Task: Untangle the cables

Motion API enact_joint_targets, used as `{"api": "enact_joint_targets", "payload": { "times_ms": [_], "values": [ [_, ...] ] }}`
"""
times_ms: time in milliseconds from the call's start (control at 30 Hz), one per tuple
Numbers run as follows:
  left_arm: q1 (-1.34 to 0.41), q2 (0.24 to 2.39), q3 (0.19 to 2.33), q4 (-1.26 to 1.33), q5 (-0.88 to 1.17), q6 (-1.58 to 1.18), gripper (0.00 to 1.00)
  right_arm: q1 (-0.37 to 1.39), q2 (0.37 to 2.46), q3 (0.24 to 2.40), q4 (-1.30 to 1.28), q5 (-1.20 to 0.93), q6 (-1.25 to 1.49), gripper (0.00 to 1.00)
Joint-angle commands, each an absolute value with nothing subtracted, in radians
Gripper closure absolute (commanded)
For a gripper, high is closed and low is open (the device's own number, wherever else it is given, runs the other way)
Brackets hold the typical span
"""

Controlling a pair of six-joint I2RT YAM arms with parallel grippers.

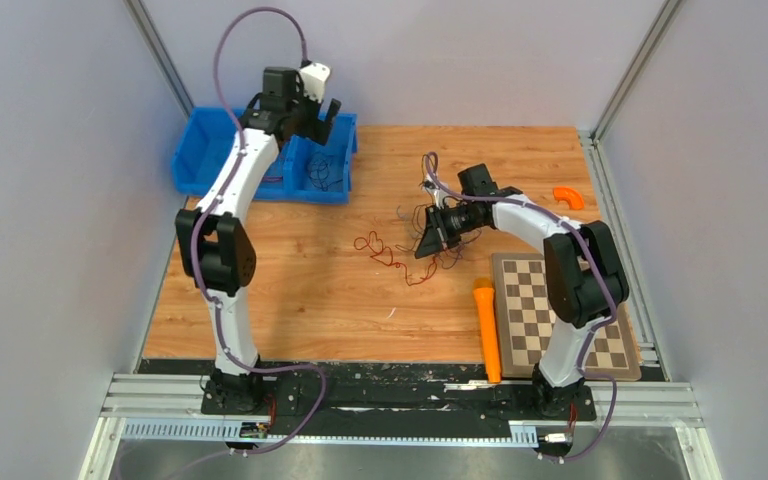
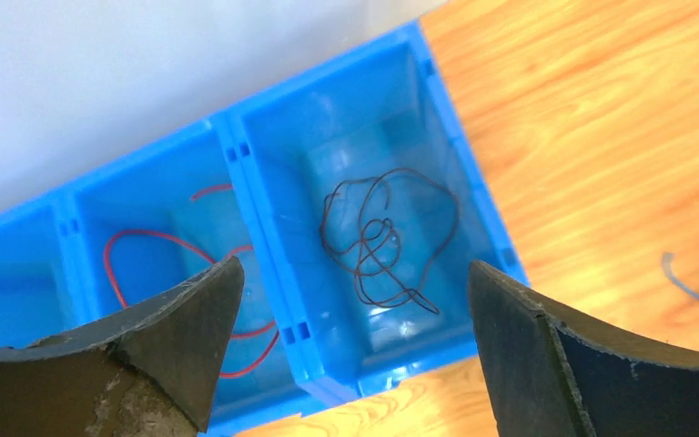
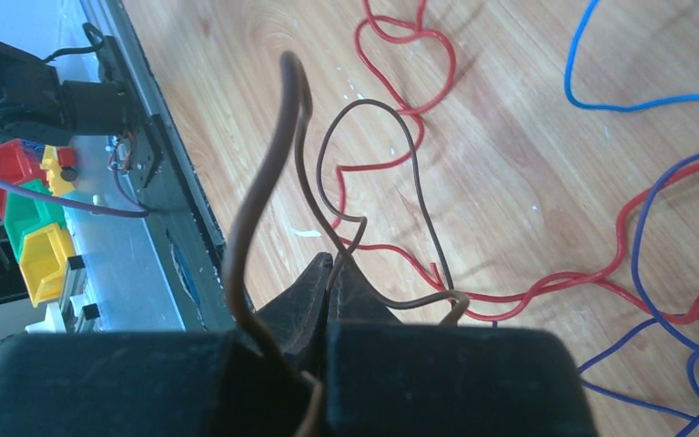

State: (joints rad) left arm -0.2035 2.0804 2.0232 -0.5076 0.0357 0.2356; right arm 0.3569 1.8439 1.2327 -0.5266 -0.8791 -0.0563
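Note:
My left gripper hangs open and empty above the blue bin. In the left wrist view a dark cable lies coiled in the bin's end compartment, and a red cable lies in the compartment beside it. My left gripper's fingers are spread wide, well above both. Mid-table, my right gripper sits low in a tangle of cables. Up close, my right gripper is shut on a brown cable that loops up from the jaws. Red cable and blue cable lie beyond on the wood.
A chessboard lies at the near right with an orange cone-shaped piece along its left edge. An orange curved piece sits at the far right. Small coloured bins stand off the table's near edge.

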Motion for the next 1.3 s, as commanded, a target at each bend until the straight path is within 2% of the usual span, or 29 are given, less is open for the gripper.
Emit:
{"api": "enact_joint_targets", "payload": {
  "times_ms": [0,100,167,267,367,433,600,800,1000,1267],
  "values": [
    [-0.158,1.845,1.999,-0.584,0.330,0.199,0.00,0.367,1.760,1.300,-0.509,-0.964,-0.038,1.00],
    [-0.151,1.666,1.843,-0.577,0.515,0.214,0.00,0.379,1.730,1.337,-0.509,-1.011,-0.031,1.00],
    [-0.149,1.555,1.666,-0.562,0.685,0.209,0.00,0.386,1.708,1.375,-0.508,-1.043,-0.025,1.00],
    [-0.149,1.407,1.465,-0.445,0.881,0.154,0.00,0.388,1.685,1.460,-0.510,-1.079,-0.006,1.00],
    [-0.156,1.251,1.251,-0.329,0.972,0.103,0.00,0.389,1.677,1.565,-0.509,-1.119,0.035,1.00],
    [-0.171,1.194,1.191,-0.276,1.001,0.078,0.00,0.391,1.675,1.612,-0.508,-1.160,0.058,1.00],
    [-0.258,1.115,1.191,-0.313,1.002,0.170,0.00,0.435,1.644,1.606,-0.509,-1.221,0.056,1.00],
    [-0.309,1.108,1.175,-0.131,1.015,-0.177,0.06,0.554,1.554,1.472,-0.508,-1.210,-0.078,1.00],
    [-0.418,1.084,1.157,-0.278,1.067,0.002,0.17,0.609,1.530,1.436,-0.510,-1.223,-0.087,1.00],
    [-0.467,1.084,1.129,-0.298,1.033,0.028,0.29,0.660,1.517,1.405,-0.510,-1.230,-0.107,1.00]
  ]
}}
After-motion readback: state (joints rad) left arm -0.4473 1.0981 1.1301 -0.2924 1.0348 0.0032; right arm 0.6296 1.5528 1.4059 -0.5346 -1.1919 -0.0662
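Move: The brown cable, already pinched in the shut right gripper, is held about 27 cm back, 26 cm right and 13 cm below the open left hand, which hovers some 18 cm above the blue bin's right compartment. From the right hand, the meeting spot lies roughly 11 cm back, 11 cm left and 20 cm up. The red cable lies 6 cm left and 9 cm below it; the purple cable is 6 cm right, 3 cm ahead and equally low. The brown cable, still pinched, is lifted about 20 cm by the right hand, then carried back and left, fingers swinging up towards level. The left hand sweeps back nearly 40 cm from the bin, also right and up, turning some 60 degrees clockwise and rolling to face the right fingertips; its fingers close about a quarter yet stay well apart. ##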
